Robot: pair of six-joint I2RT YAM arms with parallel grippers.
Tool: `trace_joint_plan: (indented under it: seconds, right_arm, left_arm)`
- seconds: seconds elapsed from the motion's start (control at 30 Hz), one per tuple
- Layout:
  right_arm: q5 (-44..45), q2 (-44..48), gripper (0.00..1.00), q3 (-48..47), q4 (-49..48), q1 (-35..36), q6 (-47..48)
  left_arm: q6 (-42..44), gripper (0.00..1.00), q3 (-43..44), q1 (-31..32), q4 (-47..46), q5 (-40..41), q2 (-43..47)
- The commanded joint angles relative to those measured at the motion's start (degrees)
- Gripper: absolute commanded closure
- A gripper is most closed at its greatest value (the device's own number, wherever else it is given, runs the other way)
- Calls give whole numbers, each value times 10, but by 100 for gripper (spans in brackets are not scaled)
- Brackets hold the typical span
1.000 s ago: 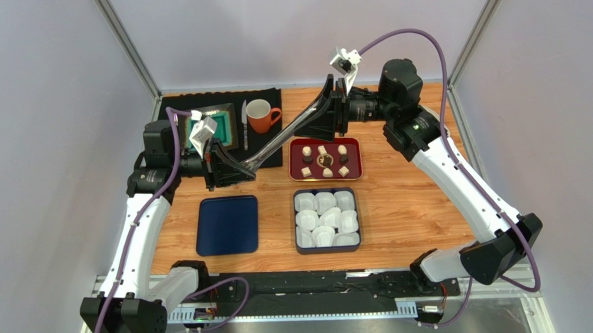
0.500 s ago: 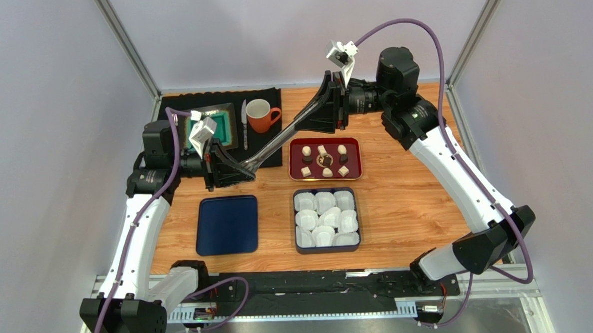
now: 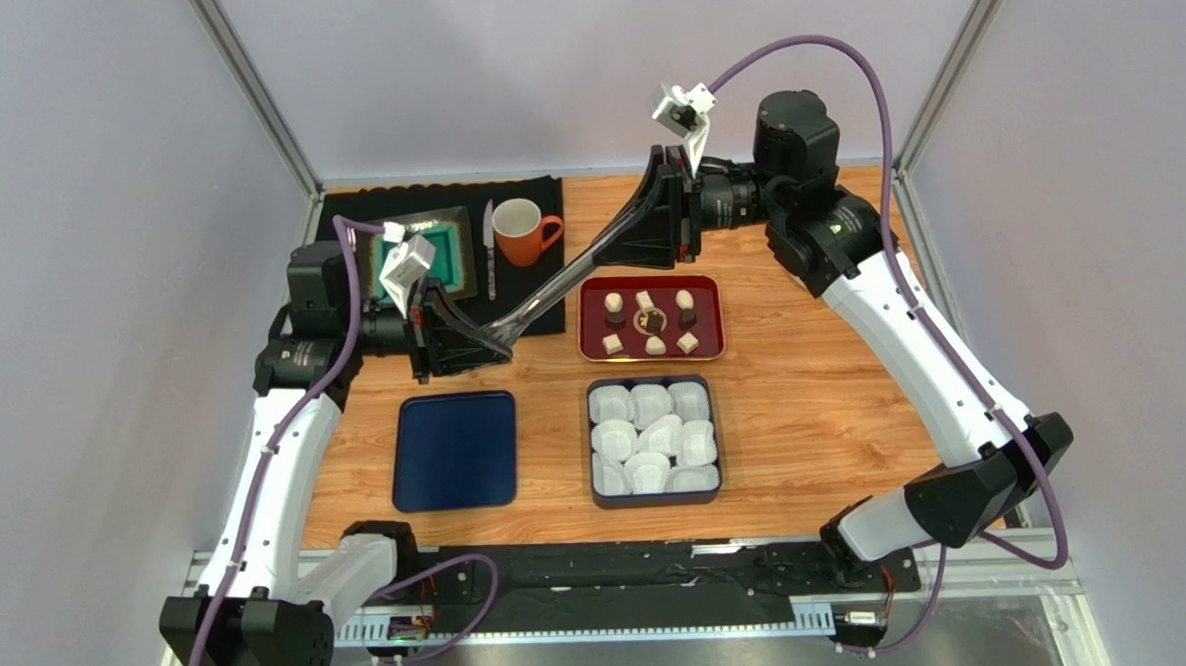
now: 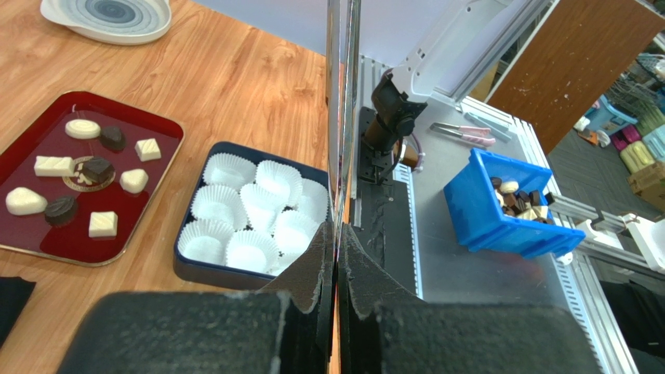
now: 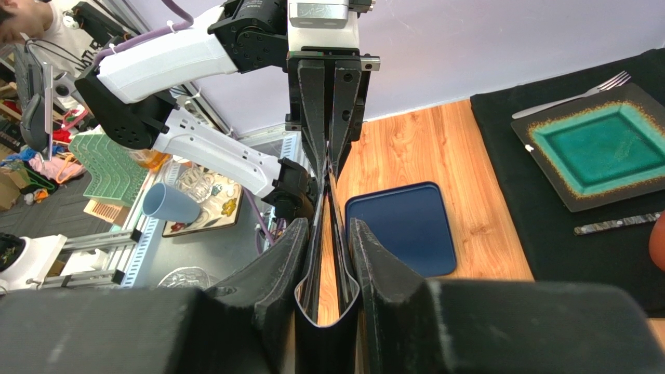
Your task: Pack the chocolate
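Observation:
Several dark and cream chocolate pieces lie on a red tray. In front of it stands a dark blue box filled with white paper cups. Metal tongs hang slanted above the table, between both arms. My left gripper is shut on their tip end. The tongs' looped end sits in my right gripper, with both fingers pressed against its sides.
A flat blue lid lies left of the box. On the black mat at the back left sit a green square plate, a knife and an orange mug. A blue bin stands off the table.
My right gripper has closed in on the tongs' looped end and its wrist has shifted slightly. The left arm has held still.

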State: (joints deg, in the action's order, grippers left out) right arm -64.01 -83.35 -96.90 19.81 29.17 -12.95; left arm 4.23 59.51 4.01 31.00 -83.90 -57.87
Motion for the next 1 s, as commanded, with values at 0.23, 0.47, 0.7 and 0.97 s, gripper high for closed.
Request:
trace_joint_plan:
  seconds: [0.23,0.47,0.7,0.97]
  right_arm:
    - [119,58,100,-1,39,-2,44]
    - [248,84,100,-13,112,-2,70]
    - [432,136,100,15,164,-1,96]
    - [523,153,100,73,162,-2,84]
  left_arm:
    - [-185,27,-66,1,-245,-139,14]
    - [-306,7,-73,-37,-313,-102,-51]
    - [-72,6,-5,-6,-10,174,-96]
    - [2,4,118,113,99,646,-175]
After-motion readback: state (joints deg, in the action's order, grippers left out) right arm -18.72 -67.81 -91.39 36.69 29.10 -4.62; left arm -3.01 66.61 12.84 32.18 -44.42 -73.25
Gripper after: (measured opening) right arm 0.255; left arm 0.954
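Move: Both hands still hold the tongs between them. The red tray of chocolate lies about 11 cm ahead of the right hand, 4 cm to its right and 42 cm below; the box of paper cups is roughly 10 cm back from that hand, 3 cm right. From the left hand the red tray is some 19 cm ahead and 25 cm right, 31 cm down, and the mug 35 cm ahead, 2 cm right. Left opens off the tongs, heading forward and down; right carries them about 9 cm right, turning 45 degrees clockwise. ##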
